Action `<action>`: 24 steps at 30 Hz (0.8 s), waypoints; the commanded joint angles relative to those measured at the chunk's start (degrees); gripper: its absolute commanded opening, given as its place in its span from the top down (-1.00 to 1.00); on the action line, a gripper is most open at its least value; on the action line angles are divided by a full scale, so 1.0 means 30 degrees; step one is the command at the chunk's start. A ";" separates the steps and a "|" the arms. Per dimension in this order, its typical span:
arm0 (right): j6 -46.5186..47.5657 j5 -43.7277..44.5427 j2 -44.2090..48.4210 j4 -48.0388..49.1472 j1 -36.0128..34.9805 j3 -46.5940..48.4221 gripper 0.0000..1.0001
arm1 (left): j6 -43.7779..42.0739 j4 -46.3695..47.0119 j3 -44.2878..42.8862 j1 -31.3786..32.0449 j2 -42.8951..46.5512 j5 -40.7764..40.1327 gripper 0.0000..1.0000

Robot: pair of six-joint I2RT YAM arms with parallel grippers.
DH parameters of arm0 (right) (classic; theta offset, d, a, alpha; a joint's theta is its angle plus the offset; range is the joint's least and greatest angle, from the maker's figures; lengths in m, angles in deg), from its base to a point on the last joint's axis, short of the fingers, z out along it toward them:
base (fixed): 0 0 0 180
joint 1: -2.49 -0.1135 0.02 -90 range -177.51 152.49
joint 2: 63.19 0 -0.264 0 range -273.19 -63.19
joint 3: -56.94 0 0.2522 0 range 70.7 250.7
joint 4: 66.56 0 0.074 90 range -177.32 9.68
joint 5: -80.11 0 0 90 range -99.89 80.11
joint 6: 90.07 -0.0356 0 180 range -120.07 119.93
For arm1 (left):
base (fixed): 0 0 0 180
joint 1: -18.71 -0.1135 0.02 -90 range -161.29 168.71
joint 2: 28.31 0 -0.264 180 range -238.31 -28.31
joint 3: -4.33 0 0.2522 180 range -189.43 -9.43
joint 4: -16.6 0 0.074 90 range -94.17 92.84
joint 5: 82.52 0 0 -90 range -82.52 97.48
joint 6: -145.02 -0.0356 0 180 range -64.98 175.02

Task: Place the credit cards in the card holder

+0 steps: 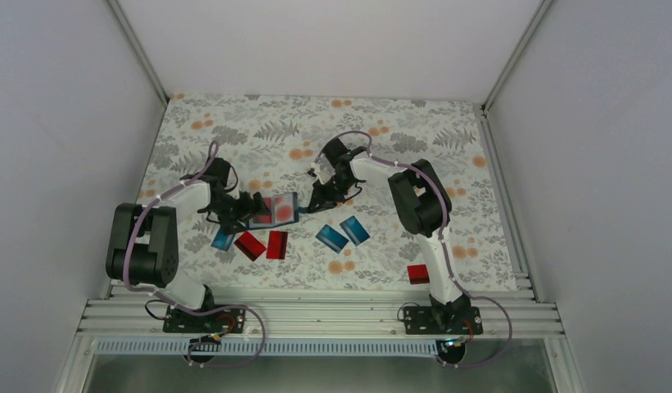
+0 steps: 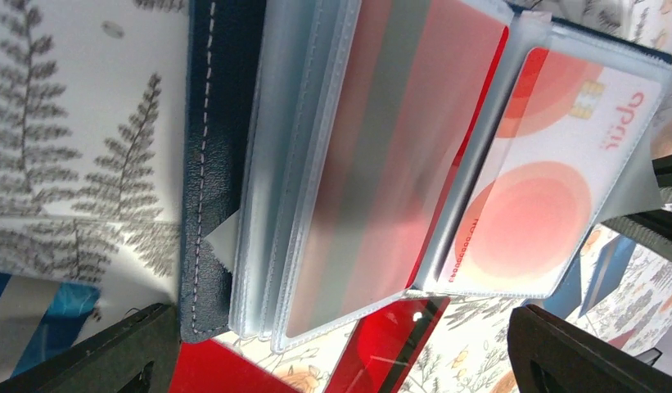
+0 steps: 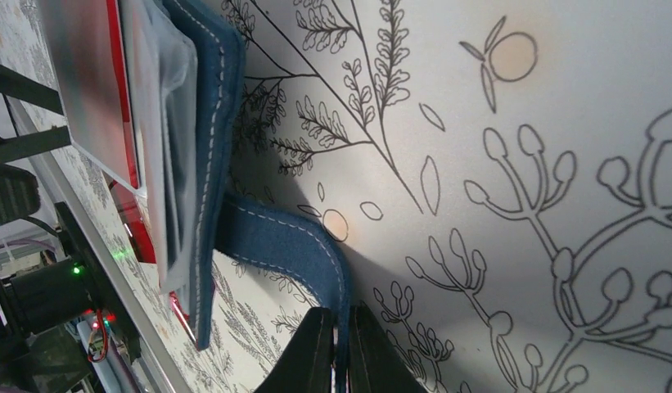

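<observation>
The card holder [image 1: 275, 210] lies open mid-table, navy cover [image 2: 214, 164] down and clear sleeves up. One sleeve holds a red credit card [image 2: 381, 164] with a grey stripe, the neighbouring sleeve a white card with orange circles [image 2: 545, 196]. My left gripper [image 1: 249, 206] [image 2: 340, 364] is open at the holder's left end, its fingers [image 2: 111, 360] wide apart with nothing gripped between them. My right gripper [image 1: 313, 200] [image 3: 342, 352] is shut on the holder's blue closure tab [image 3: 291, 246]. Loose cards lie nearer me: red [image 1: 250, 246], red [image 1: 277, 244], blue [image 1: 223, 239], blue [image 1: 331, 238], blue [image 1: 354, 230].
Another red card [image 1: 418, 274] lies by the right arm's base near the front edge. White walls close in the floral tabletop [image 1: 316, 123] on three sides. An aluminium rail [image 1: 316, 311] runs along the near edge.
</observation>
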 commanded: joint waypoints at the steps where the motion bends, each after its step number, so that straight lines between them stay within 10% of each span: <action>1: 0.0430 0.0842 -0.0264 -0.0751 0.0082 0.0403 0.92 | -0.0322 0.2139 0.0087 0.0035 -0.0122 0.0611 -1.00; 24: 0.0411 0.1021 -0.1207 -0.1315 0.0075 0.2074 0.92 | -0.2029 0.2488 -0.3210 0.1539 0.0718 0.2494 -0.97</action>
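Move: The left side of the open card holder, its cover and leaves raised off the table, is centred about 4 cm to the right of the wide-open left hand, 1 cm ahead and about 1 cm lower; the page with the white-and-orange card is some 11 cm right and 2 cm ahead. On the table, the left red card lies 9 cm back and 1 cm right, the blue card 6 cm back and 7 cm left. From the right hand, already pinching the strap, the cover is about 14 cm left, level fore and aft, and 1 cm up. With its fingers staying wide open and one of them still against the outside of the holder's left cover, the left hand pushes forward nearly 2 cm, then lifts the cover as it goes on forward and up, some 5 cm forward and 6 cm up in all, drifting about 3 cm right late on, while the wrist tips the fingertips forward and up by nearly 20 degrees. The right hand keeps its pinch on the strap close to the table and holds nearly in place, giving only about 1 cm forward. ##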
